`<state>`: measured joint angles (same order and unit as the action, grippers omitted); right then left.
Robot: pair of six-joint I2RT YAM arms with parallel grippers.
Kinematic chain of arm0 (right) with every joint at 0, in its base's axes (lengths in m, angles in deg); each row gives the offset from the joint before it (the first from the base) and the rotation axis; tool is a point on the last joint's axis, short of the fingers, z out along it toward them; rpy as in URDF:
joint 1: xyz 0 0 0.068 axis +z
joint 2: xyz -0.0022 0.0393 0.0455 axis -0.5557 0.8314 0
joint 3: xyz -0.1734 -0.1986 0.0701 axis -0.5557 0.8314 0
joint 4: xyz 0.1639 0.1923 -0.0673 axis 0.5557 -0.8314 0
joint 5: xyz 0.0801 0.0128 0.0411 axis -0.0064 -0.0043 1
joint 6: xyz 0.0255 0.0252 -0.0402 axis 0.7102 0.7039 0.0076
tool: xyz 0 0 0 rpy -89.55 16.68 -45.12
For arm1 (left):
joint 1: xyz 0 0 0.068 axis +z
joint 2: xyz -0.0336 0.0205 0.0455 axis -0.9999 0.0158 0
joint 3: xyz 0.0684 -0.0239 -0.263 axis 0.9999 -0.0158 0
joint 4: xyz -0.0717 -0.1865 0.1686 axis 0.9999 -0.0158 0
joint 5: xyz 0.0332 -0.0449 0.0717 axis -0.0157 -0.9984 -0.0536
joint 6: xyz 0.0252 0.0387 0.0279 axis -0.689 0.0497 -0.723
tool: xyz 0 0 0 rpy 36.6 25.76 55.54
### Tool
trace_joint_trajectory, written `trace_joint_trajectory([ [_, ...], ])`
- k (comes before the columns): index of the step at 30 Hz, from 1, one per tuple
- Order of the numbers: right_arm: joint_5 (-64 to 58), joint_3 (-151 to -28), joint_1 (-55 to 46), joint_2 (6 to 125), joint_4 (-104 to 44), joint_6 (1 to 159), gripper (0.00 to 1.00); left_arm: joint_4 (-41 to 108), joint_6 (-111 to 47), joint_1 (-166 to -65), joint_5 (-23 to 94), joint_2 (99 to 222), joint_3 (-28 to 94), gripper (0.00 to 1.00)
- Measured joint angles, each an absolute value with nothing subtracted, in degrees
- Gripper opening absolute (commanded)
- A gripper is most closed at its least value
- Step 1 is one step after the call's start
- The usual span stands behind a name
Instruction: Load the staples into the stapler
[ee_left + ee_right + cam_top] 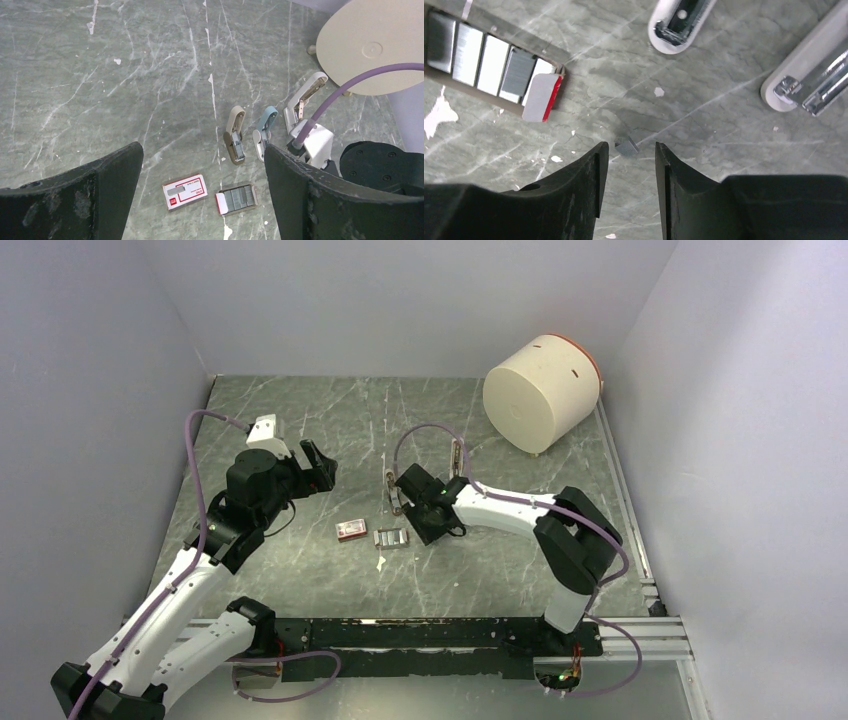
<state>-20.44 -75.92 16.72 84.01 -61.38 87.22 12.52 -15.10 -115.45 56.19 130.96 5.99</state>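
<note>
The staples (240, 196) are silvery-grey strips in a small open tray with a red end, also seen in the top view (390, 538) and the right wrist view (484, 57). A little red and white box (185, 191) lies left of them. Three staplers lie opened: beige (235, 136), blue (264, 131) and white (302, 102). A short grey piece of staple strip (626, 148) lies on the table just beyond the fingertips of my right gripper (631, 146); its jaws stand apart and touch nothing. My left gripper (202, 150) hangs wide open above the box and tray.
A large cream cylinder (540, 392) lies on its side at the back right. The blue stapler's end (676, 20) and another stapler (809, 85) lie just beyond my right gripper. White walls close in the marbled table (300, 420) on three sides.
</note>
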Motion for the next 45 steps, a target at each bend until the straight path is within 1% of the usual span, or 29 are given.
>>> trace_joint_trajectory([
  [7,-13.53,-76.42,16.54,84.80,-62.17,74.34,0.43,12.50,-15.12,-115.45,56.19,130.96,5.99,0.95],
  [16,-10.16,-76.51,15.78,86.64,-62.52,66.43,0.39,12.50,-15.10,-115.45,56.21,130.96,5.99,0.95],
  [19,-9.42,-76.79,15.36,86.94,-62.46,65.53,0.36,12.50,-15.10,-115.45,56.21,130.98,5.99,0.95],
  [25,-7.91,-77.71,14.03,87.82,-62.08,64.59,0.34,12.50,-15.12,-115.45,56.21,130.98,5.99,0.95],
  [28,-7.74,-77.84,13.96,87.95,-62.08,64.18,0.26,12.50,-15.12,-115.45,56.21,130.98,5.99,0.95],
  [30,-7.69,-78.37,13.90,88.34,-62.24,64.13,0.23,12.50,-15.12,-115.45,56.21,130.98,5.99,0.95],
  [38,-8.22,-79.11,13.81,88.93,-62.39,65.62,0.22,12.50,-15.12,-115.45,56.21,130.98,5.99,0.95],
  [45,-11.17,-79.31,13.35,88.78,-62.04,71.13,0.22,12.50,-15.12,-115.45,56.21,130.98,5.99,0.95],
])
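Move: The loose stick of staples lies almost beneath the right hand, level ahead, about 1 cm to its left and 2 cm below. From that hand the open staples box is roughly 7 cm left; the blue stapler sits some 8 cm ahead and 2 cm left, the large white stapler about 11 cm ahead and 5 cm right, all near table height. From the left hand, the loose staples lie around 20 cm right, 5 cm back and 24 cm below. Back a little and then down about 1.5 cm, the right hand sinks over the loose staples while turning some 20 degrees counter-clockwise to line its fingers up. Low over the table it eases forward and slightly left, closes to about half its starting gap and pinches the staples, then draws them forward with a slight clockwise turn back. ##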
